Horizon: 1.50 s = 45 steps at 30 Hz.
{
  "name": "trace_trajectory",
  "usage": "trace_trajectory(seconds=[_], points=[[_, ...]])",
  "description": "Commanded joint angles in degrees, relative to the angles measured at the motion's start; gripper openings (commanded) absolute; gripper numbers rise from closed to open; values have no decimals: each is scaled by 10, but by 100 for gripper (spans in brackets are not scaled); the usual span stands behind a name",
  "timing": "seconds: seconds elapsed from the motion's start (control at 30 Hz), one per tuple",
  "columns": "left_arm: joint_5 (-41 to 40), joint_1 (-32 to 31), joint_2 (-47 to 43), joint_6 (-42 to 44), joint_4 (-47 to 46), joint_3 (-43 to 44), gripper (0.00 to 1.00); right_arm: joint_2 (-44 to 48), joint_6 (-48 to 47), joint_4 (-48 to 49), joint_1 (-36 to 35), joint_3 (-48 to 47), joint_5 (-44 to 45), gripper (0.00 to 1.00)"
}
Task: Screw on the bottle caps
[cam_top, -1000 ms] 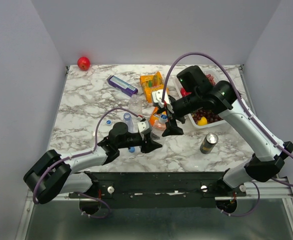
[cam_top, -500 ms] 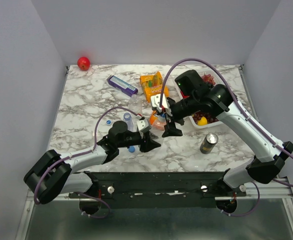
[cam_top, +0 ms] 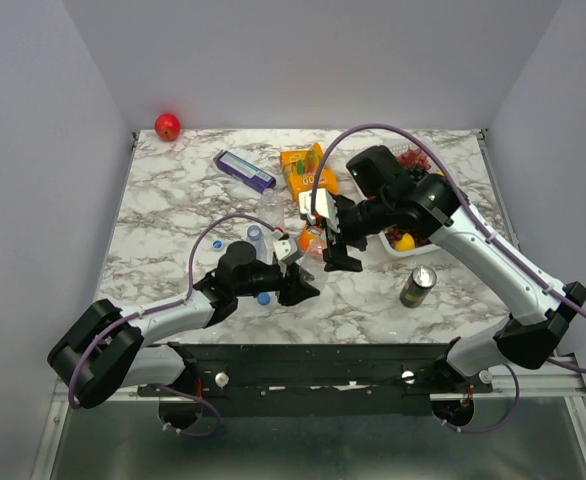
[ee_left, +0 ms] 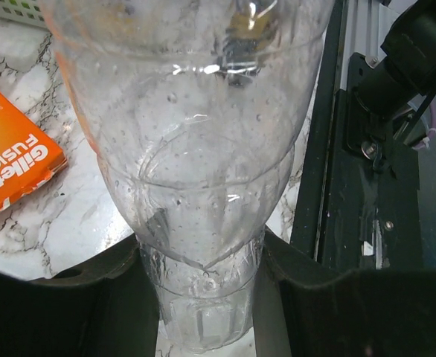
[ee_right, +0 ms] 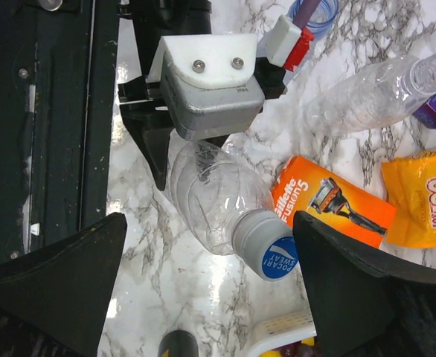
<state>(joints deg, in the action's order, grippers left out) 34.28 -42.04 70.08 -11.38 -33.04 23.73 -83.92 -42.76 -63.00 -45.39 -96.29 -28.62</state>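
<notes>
A clear bottle (ee_left: 203, 186) is held by its base in my left gripper (ee_left: 203, 297), which is shut on it; the dark fingers (ee_left: 121, 297) press both sides. In the right wrist view this bottle (ee_right: 210, 197) leans toward the camera and carries a grey-sided, blue-topped cap (ee_right: 271, 251). My right gripper (ee_right: 209, 223) hangs open over it, one finger on each side, touching nothing. From above, the left gripper (cam_top: 291, 283) and right gripper (cam_top: 338, 245) are close together. A second bottle (ee_right: 374, 93) lies uncapped. Loose blue caps (cam_top: 217, 243) (cam_top: 263, 298) lie by the left arm.
An orange razor pack (ee_right: 337, 202) lies just beyond the held bottle. A white tray (cam_top: 385, 245) of fruit and a dark can (cam_top: 418, 286) are on the right. Farther back lie a yellow-orange packet (cam_top: 303, 170), a purple box (cam_top: 243, 170) and a red ball (cam_top: 167, 126).
My right gripper has shifted left and slightly nearer, staying open, and now covers the held bottle's top from above. The left arm and its bottle have barely moved.
</notes>
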Motion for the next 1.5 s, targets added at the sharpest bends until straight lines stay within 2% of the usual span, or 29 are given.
trace_trajectory(seconds=[0.0, 0.1, 0.13, 0.2, 0.23, 0.43, 0.63, 1.2, 1.4, 1.47], points=[[-4, 7, -19, 20, -70, 14, 0, -7, 61, -67, 6, -16, 67, 100], [17, 7, -16, 43, -48, 15, 0, -14, 81, -71, 29, -82, 37, 100], [24, 6, -16, 57, -35, 14, 0, -11, 66, -70, 36, -117, -4, 100], [34, 7, -19, 72, -22, 13, 0, 8, 27, -57, 41, -130, -20, 100], [42, 7, -19, 82, -5, 14, 0, 14, -39, -63, 42, -130, -29, 100], [78, 6, -16, 173, 74, 39, 0, 45, -228, -129, 40, -83, -48, 94], [76, 6, -15, 206, 98, 53, 0, 41, -304, -190, 31, -63, -73, 89], [74, 6, -2, 229, 90, 71, 0, 8, -333, -226, 30, -40, -91, 61], [63, 6, 1, 232, 91, 71, 0, -18, -305, -244, 30, -65, -93, 42], [39, 6, 0, 220, 75, 66, 0, -28, -273, -242, 30, -69, -88, 30]])
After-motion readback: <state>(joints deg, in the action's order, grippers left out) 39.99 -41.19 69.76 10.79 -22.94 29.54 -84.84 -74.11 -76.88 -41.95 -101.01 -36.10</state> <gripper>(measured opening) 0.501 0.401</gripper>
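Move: The cap on the bottle that the left hand holds is about 4 cm ahead of the wide-open right hand, neither left nor right and a couple of centimetres below. From the left hand it is some 6 cm ahead, 7 cm to the right and 13 cm up. From the right hand, the orange razor box lies on the table about 19 cm ahead, straight in line and 26 cm below; the can is level with it, some 22 cm right and 21 cm down. The bottle stays gripped low down by the left hand, which tilts its top back by nearly 20 degrees, shifting only about a centimetre. The right hand swings up some 7 cm and to the right, then sinks back over the cap, turning about 20 degrees counter-clockwise, and closes its fingers from wide open to pinch the cap's sides. ##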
